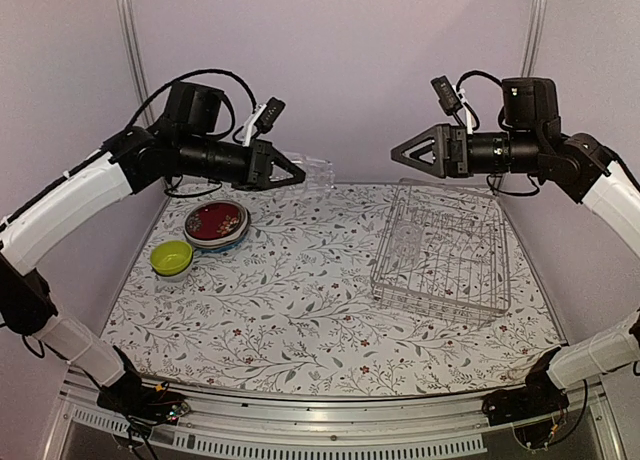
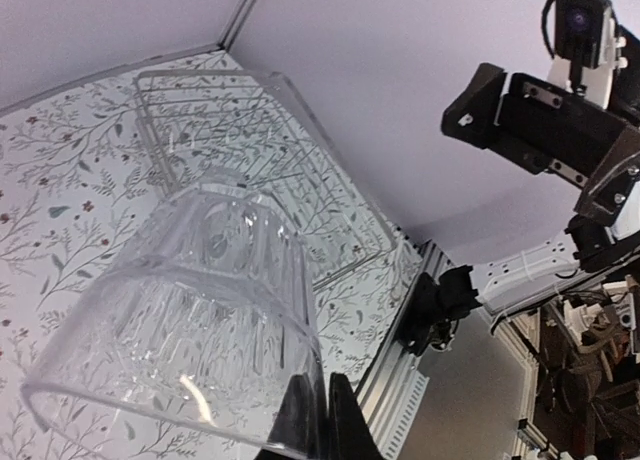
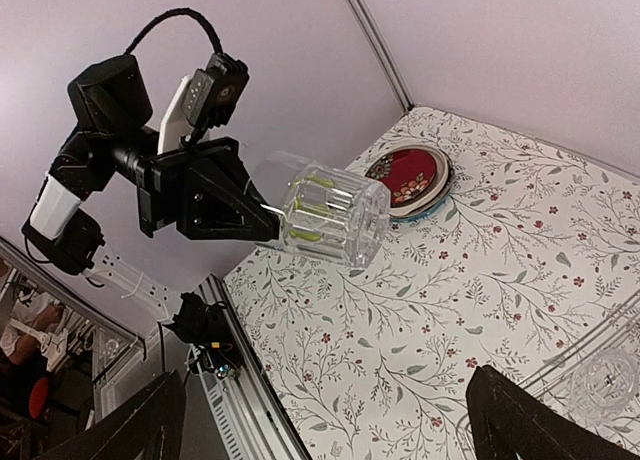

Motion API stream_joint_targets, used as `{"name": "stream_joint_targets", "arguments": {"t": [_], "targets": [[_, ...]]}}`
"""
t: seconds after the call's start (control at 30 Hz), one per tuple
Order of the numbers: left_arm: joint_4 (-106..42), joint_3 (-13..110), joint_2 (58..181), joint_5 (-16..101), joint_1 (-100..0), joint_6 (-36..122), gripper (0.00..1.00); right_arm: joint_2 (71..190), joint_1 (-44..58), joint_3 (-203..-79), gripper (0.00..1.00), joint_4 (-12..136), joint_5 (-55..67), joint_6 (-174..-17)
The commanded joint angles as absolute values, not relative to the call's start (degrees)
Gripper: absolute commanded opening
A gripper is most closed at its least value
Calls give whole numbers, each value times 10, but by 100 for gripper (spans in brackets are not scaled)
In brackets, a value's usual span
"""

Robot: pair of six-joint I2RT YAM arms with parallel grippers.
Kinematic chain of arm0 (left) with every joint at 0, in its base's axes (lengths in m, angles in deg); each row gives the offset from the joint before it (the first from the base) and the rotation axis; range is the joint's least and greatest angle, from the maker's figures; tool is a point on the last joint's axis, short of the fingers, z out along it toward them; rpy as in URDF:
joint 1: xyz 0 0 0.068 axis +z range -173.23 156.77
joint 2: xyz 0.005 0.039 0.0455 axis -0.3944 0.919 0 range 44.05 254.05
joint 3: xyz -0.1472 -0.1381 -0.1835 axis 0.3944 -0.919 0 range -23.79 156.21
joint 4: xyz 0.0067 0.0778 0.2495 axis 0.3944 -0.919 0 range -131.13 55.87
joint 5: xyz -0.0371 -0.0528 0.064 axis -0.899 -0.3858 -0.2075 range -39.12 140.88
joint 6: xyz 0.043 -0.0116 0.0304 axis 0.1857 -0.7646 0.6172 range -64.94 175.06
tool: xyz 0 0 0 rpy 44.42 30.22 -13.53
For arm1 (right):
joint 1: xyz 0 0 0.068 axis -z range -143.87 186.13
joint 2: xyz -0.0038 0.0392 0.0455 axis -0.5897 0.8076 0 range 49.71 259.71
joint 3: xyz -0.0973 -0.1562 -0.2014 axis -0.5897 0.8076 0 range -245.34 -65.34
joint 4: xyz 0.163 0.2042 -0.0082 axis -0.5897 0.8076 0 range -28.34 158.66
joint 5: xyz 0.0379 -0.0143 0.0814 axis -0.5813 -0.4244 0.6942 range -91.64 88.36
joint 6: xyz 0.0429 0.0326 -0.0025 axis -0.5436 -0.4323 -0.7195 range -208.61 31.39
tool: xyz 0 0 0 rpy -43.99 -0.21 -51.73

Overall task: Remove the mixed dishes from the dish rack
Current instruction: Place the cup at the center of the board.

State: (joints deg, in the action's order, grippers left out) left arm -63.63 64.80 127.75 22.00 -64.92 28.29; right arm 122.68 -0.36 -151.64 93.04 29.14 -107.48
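Note:
My left gripper (image 1: 298, 173) is raised above the table's back left and shut on the rim of a clear drinking glass (image 1: 316, 172), which lies on its side in the air. In the left wrist view the fingertips (image 2: 300, 400) pinch the glass (image 2: 190, 310) wall. The right wrist view shows the same glass (image 3: 330, 212) held out sideways. My right gripper (image 1: 400, 152) hangs open and empty, facing the left one, above the dish rack (image 1: 440, 250). A red floral plate (image 1: 215, 222) tops a stack at the left, with a lime-green bowl (image 1: 172, 256) beside it.
The silver wire rack (image 2: 250, 150) stands on the right half of the flowered tablecloth. Another clear glass (image 3: 600, 385) shows at the rack's edge in the right wrist view. The table's metal front rail (image 1: 330, 420) runs between the arm bases.

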Motion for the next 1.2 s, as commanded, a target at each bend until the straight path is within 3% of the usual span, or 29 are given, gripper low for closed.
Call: {"name": "stream_joint_targets", "arguments": {"t": [0.0,0.37,0.93,1.17], "targets": [[-876,727,1327,338,-623,373,0,1225,8,-1514,99,991,243,-1050],[-1102,823,1462,549,-603,449,0,1232,10,-1501,99,1005,231,-1037],[-1155,796,1593,638,-577,509,0,1232,10,-1479,99,1004,232,-1027],[-1156,776,1615,623,-564,513,0,1232,11,-1474,99,1004,231,-1023]]}}
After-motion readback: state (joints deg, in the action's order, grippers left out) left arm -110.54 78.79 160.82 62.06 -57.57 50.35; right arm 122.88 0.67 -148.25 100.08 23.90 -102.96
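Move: The clear cup is already in the left gripper. Its open spot on the table lies about 9 cm ahead of that hand, 19 cm to its left and 31 cm below. Beyond the spot, the plate stack sits some 15 cm farther out and 5 cm more to the left; the bowls stand about 12 cm to the left of it and 2 cm farther out. From the empty right hand, the spot is roughly 10 cm ahead, 36 cm to the left and 36 cm below. Bring the left gripper down about 26 cm and some 16 cm to the left, easing about 7 cm forward, towards the open table beside the bowls and short of the plates. Roll the wrist about 75 degrees as it goes so the fingers point down and the cup's base faces the table, keeping the grip shut. Let the open right gripper sink about 5 cm, away from the work. ##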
